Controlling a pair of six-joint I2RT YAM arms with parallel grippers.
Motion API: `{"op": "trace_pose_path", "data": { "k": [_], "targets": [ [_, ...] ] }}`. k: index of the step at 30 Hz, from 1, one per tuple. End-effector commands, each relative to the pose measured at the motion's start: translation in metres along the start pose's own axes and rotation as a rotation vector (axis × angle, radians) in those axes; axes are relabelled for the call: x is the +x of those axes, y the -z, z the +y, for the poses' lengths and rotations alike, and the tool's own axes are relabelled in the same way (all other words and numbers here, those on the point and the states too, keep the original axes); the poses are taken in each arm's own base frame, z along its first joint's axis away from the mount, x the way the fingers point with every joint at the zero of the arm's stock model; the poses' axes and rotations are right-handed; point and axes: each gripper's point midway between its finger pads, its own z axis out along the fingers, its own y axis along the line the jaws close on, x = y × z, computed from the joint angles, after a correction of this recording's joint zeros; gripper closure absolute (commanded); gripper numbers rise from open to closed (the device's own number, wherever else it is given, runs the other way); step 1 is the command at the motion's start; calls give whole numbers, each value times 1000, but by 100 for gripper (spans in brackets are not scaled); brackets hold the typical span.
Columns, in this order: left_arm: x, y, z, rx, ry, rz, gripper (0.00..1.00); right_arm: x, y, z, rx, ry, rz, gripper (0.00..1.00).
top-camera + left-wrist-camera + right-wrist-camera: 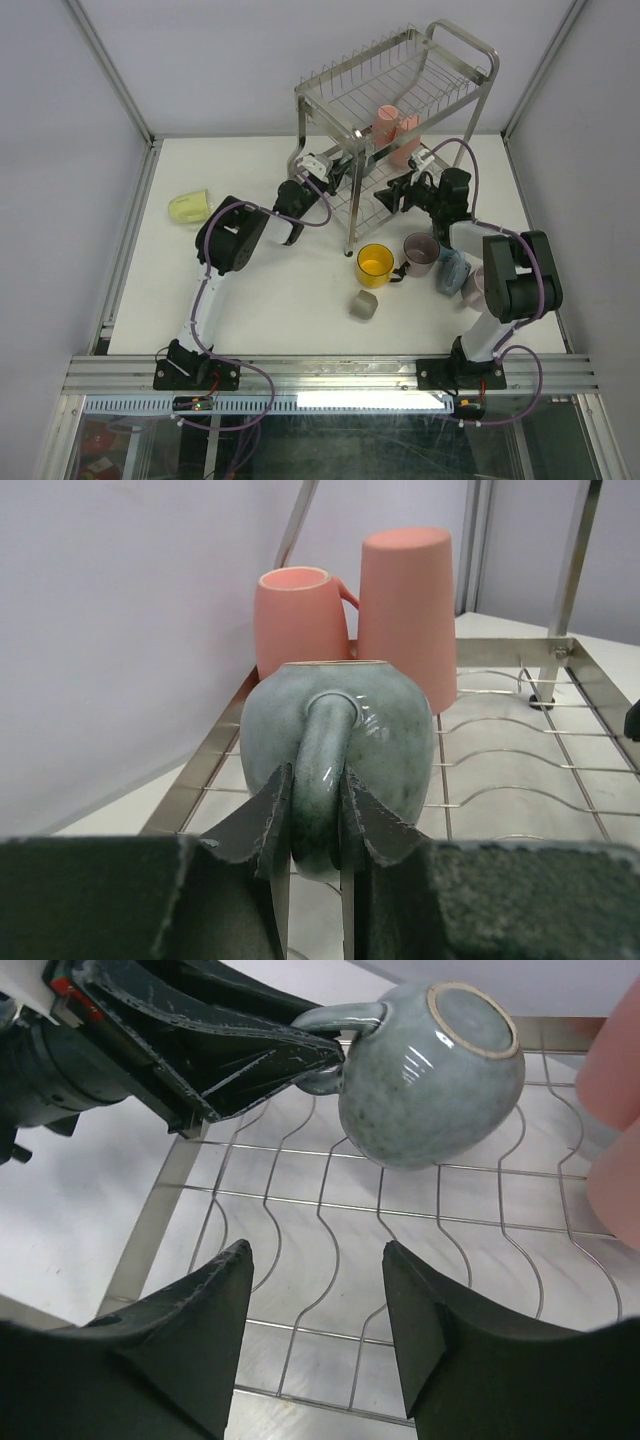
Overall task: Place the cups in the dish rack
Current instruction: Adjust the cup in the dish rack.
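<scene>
My left gripper (pixel 315 775) is shut on the handle of a grey-blue cup (pixel 385 730), which hangs bottom-up over the lower wire shelf of the dish rack (pixel 520 750). Whether the cup touches the wires I cannot tell. Two pink cups (pixel 300 620) (pixel 405 610) stand right behind it. In the right wrist view the same grey-blue cup (pixel 430 1070) shows its foot ring, with the left gripper (pixel 335 1055) on its handle. My right gripper (pixel 318 1247) is open and holds nothing, low over the shelf wires (pixel 300 1200). From above, both grippers (pixel 350 160) (pixel 385 198) reach into the dish rack (pixel 470 60).
On the table in front of the rack lie a yellow cup (pixel 375 265), a mauve cup (pixel 420 255), a blue cup (pixel 450 270) and a small grey-beige cup (pixel 363 305). A pale green cup (pixel 190 208) lies on its side at the far left.
</scene>
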Motion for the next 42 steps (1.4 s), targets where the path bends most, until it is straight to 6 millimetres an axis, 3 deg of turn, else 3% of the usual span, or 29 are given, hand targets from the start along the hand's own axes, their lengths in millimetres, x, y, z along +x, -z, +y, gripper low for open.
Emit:
{"op": "trace_pose_path", "data": {
  "k": [1, 10, 19, 31, 32, 35, 42],
  "targets": [
    [-95, -26, 5, -52, 4, -320, 100, -33, -3, -25, 116, 5, -161, 43],
    [-107, -43, 7, -74, 43, -405, 100, -38, 1, -40, 203, -20, -229, 45],
    [-113, -60, 9, -64, 59, -461, 100, -44, 6, -43, 208, -28, -261, 46],
    [-89, -84, 9, -34, 90, -439, 100, -39, 9, -47, 212, -46, -261, 47],
    [-94, -88, 11, -29, 95, -455, 100, -39, 9, -47, 212, -48, -262, 47],
    [-82, -96, 12, -26, 102, -425, 100, -39, 9, -47, 210, -48, -262, 47],
    [-66, -88, 13, -26, 118, -393, 100, -37, 11, -47, 208, -51, -260, 47]
  ]
}}
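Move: The left hand has the upside-down grey cup by its handle, over the lower rack; the spot beside the pink cups is about 7 cm ahead, 7 cm right and 4 cm below. The open pink cup stands some 13 cm ahead and 10 cm right, the upended one 8 cm ahead and 14 cm right, both about level. From the empty right hand, the grey cup is roughly 9 cm ahead, 5 cm left, level; the brown cup is 12 cm back, 7 cm right, 11 cm below. Still pinching the grey cup's handle, the left hand carries the cup forward and right towards the pink cups, about 9 cm across the rack, rising 3.5 cm and then sinking a little at the end while its fingertips tilt up some 15 degrees. The right hand, open and empty, goes forward and right about 5 cm and slightly up, turning clockwise, then hovers. ##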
